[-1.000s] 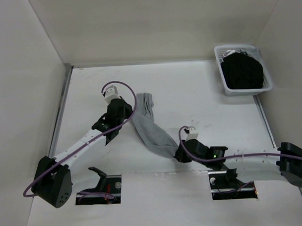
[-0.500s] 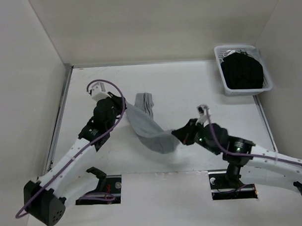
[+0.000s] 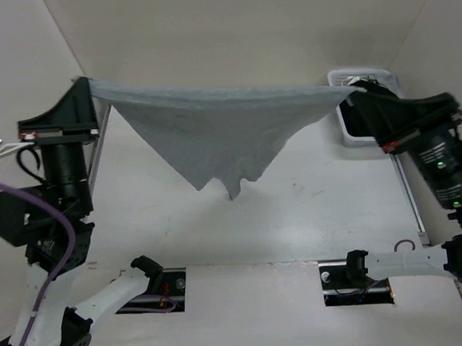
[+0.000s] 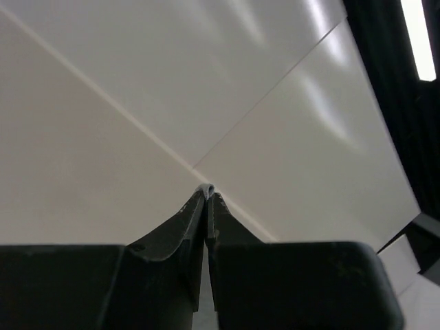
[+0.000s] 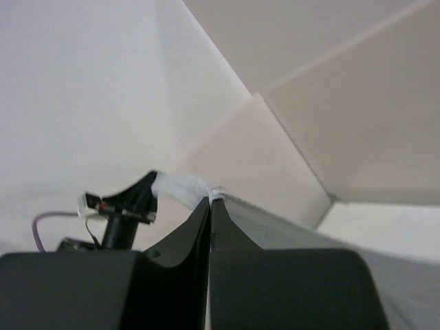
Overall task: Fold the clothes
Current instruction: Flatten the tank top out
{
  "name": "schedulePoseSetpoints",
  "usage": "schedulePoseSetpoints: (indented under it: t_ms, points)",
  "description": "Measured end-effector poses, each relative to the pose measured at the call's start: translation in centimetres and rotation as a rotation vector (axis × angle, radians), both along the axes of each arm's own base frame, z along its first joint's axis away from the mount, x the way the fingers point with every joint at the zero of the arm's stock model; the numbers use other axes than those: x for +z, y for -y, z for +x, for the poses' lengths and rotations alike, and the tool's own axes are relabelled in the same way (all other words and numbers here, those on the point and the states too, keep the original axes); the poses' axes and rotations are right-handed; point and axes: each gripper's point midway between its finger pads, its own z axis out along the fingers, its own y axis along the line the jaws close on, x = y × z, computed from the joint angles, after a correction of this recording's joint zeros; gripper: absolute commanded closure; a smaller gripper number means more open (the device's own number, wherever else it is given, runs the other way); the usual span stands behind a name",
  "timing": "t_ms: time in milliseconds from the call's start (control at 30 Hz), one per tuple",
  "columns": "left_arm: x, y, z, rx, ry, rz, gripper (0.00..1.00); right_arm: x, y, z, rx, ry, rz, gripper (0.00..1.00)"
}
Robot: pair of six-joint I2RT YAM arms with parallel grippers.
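The clothes (image 3: pixel 214 132), a light grey knit top, hang stretched in the air between both grippers, high above the table. The top edge runs taut from left to right and the rest droops to a point near the middle. My left gripper (image 3: pixel 89 83) is shut on the left corner; a sliver of grey cloth (image 4: pixel 205 188) shows at its tips (image 4: pixel 206 194). At the other end my right gripper (image 3: pixel 353 93) is shut on the right corner, where the clothes (image 5: pixel 185 187) bunch at its tips (image 5: pixel 210 201) and stretch away toward the left gripper (image 5: pixel 141 192).
A white lattice basket (image 3: pixel 338 80) holding black garments stands at the back right, partly behind the right arm. White walls close in the table on three sides. Both arm bases sit at the near edge.
Both arms have risen from the table and spread apart, lifting the grey top from a bunched strip into a wide hanging sheet. The right gripper closed on its corner.
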Motion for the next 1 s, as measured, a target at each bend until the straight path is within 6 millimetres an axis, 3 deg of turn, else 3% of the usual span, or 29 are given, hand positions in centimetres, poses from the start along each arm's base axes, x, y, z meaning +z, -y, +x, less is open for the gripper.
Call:
schedulePoseSetpoints:
  t_ms: [100, 167, 267, 367, 467, 567, 733, 800, 900, 1000]
  points:
    - [4.0, -1.3, -2.3, 0.014, 0.087, -0.02, 0.97, 4.5, 2.4, -0.8, -0.029, 0.062, 0.044, 1.0]
    - [5.6, -1.7, -3.0, 0.021, 0.119, -0.017, 0.97, 6.1, 3.7, -0.7, -0.067, 0.084, 0.055, 1.0]
    - [6.7, -1.4, -2.4, 0.044, 0.127, 0.009, 0.97, 6.9, 4.1, 0.2, -0.143, 0.105, 0.031, 1.0]
    - [5.7, 0.3, 0.7, 0.068, 0.073, 0.063, 0.97, 5.5, 3.6, 3.3, -0.286, 0.108, -0.046, 1.0]
    - [1.1, 2.9, 6.6, 0.099, -0.056, 0.15, 0.97, 2.0, 2.1, 8.0, -0.381, 0.075, -0.15, 1.0]
    - [-6.4, 4.4, 13.7, 0.143, -0.247, 0.242, 0.97, -2.8, 0.9, 13.9, -0.402, -0.004, -0.242, 1.0]
    - [-19.9, 3.9, 25.2, 0.173, -0.587, 0.332, 1.0, -11.4, -1.0, 24.9, -0.338, -0.207, -0.333, 1.0]
    - [-23.5, 3.5, 28.5, 0.162, -0.685, 0.344, 1.0, -14.5, -1.6, 28.7, -0.307, -0.286, -0.354, 1.0]
    - [-24.7, 3.3, 32.2, 0.139, -0.742, 0.34, 1.0, -16.8, -2.0, 33.1, -0.279, -0.362, -0.368, 1.0]
    - [-21.2, 3.8, 33.5, 0.11, -0.684, 0.32, 1.0, -15.5, -1.9, 35.2, -0.267, -0.364, -0.351, 1.0]
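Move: I already hold the tank top up high by two corners, my hands some 40 cm apart, its strap end hanging. Its middle is about 21 cm right of my left hand and 20 cm below. The bare middle of the table, where it is to go, lies about 18 cm ahead, 23 cm right and 60 cm below my left hand; from my right, 24 cm ahead, 19 cm left, equally low. The basket stands roughly 45 cm ahead and 33 cm right of my right hand, 55 cm down. I fling the tank top out over the table: both hands first lift some 6 cm, easing slightly back on the left, then swing together forward about 35 cm and steeply down, rising a touch on the left at the very end. My left fingers tip down some 40 degrees, my right about 20 while turning clockwise; both keep their pinch on the corners. ##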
